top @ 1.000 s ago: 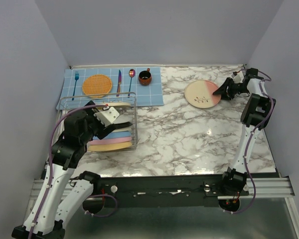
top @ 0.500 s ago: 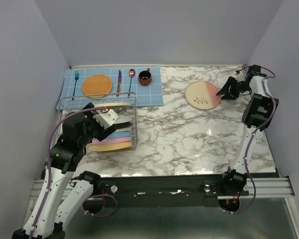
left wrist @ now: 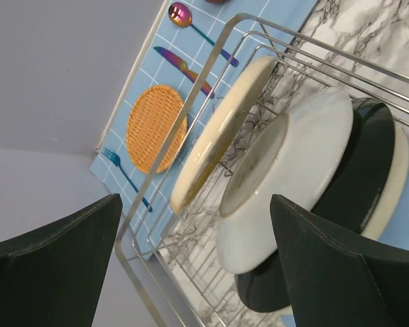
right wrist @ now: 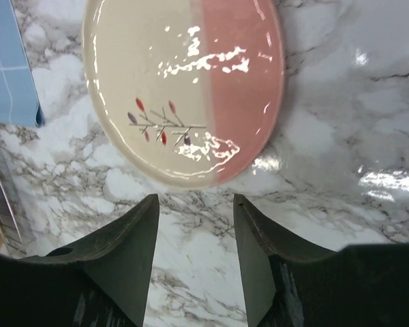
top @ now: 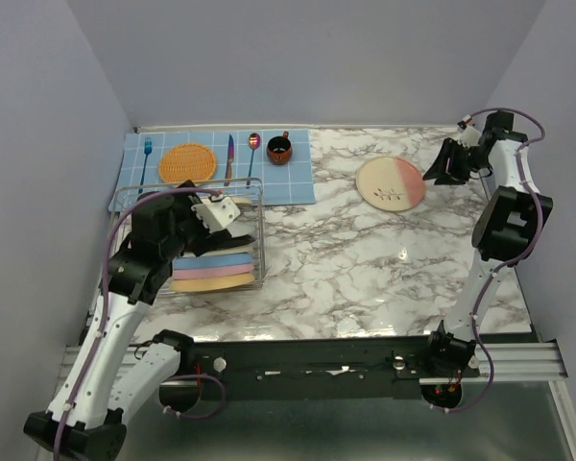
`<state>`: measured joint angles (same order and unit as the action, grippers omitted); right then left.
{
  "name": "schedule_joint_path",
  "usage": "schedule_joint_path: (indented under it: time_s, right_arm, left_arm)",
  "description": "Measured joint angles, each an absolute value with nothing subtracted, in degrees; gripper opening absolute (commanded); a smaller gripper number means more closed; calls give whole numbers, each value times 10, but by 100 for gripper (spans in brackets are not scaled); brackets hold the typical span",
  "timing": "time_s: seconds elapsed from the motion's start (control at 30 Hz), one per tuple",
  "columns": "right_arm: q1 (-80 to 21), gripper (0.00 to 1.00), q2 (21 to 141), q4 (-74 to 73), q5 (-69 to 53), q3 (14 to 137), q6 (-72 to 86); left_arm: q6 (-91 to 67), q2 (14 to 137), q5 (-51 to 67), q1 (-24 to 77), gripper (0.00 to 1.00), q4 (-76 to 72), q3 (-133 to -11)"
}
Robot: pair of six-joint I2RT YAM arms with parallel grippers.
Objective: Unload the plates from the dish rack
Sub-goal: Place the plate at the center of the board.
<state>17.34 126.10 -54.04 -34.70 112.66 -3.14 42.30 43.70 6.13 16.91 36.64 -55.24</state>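
The silver wire dish rack (top: 256,223) stands at the left with blue, pink and yellow plates (top: 214,271) on edge at its near end. My left gripper (top: 232,230) hovers wide open over it. In the left wrist view the gripper (left wrist: 196,204) frames a cream-yellow plate (left wrist: 218,129), a pale plate (left wrist: 307,157) and a black-rimmed plate (left wrist: 371,163) between the rack wires (left wrist: 191,88). A cream-and-pink plate (top: 391,182) with a twig motif (right wrist: 184,88) lies flat on the marble. My right gripper (top: 429,175) (right wrist: 195,204) is open and empty, just off that plate's rim.
A blue checked placemat (top: 293,178) lies behind the rack with an orange woven disc (top: 186,164), fork (top: 145,154), knife (top: 229,158), spoon (top: 252,149) and a small dark red cup (top: 279,149). Lilac walls close in the left, back and right.
My right gripper has drawn back to the right, off the cream-and-pink plate, which stays flat on the marble. My left gripper has shifted farther over the rack.
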Motion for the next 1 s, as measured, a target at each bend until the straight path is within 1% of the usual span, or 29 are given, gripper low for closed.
schedule_joint_path:
  time_s: [0.2,0.33,0.57,0.8,1.0]
  right_arm:
    - [156,56,1173,-537,-329,1042,-75]
    - [149,56,1140,-536,-326,1007,-97]
    - [150,56,1135,-535,-326,987,-113]
    - [150,56,1134,-535,-326,983,-121]
    - [150,56,1131,-535,-326,981,-121]
  left_arm:
    - [503,512,63,169,98,350,-593]
    - [562,536,62,169,97,351,-603]
    - [624,556,62,169,96,359,-602]
    - [647,562,63,169,96,359,-588]
    - [658,578,63,169,94,339,-555]
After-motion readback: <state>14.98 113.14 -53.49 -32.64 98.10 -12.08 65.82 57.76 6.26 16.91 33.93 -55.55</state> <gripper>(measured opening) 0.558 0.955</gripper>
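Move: The cream plate standing at the rack's far end is about 10 cm ahead of my left hand, some 3 cm to its right and 12 cm lower. The white plate stands roughly 8 cm nearer than it and the black plate 12 cm nearer, both about in line with it. From my right hand, the freshly laid two-tone plate is about 11 cm left, 2 cm farther out and 8 cm down. With the fingers kept wide open, I send my left hand about 5 cm forward towards the cream plate, then sink some 4 cm, rolling it about 20 degrees, left side up, and turning it slightly clockwise so the fingers' gap lines up with the plate. My right hand draws back 5 cm, drifting a little left and up, and stops, still part-open. ##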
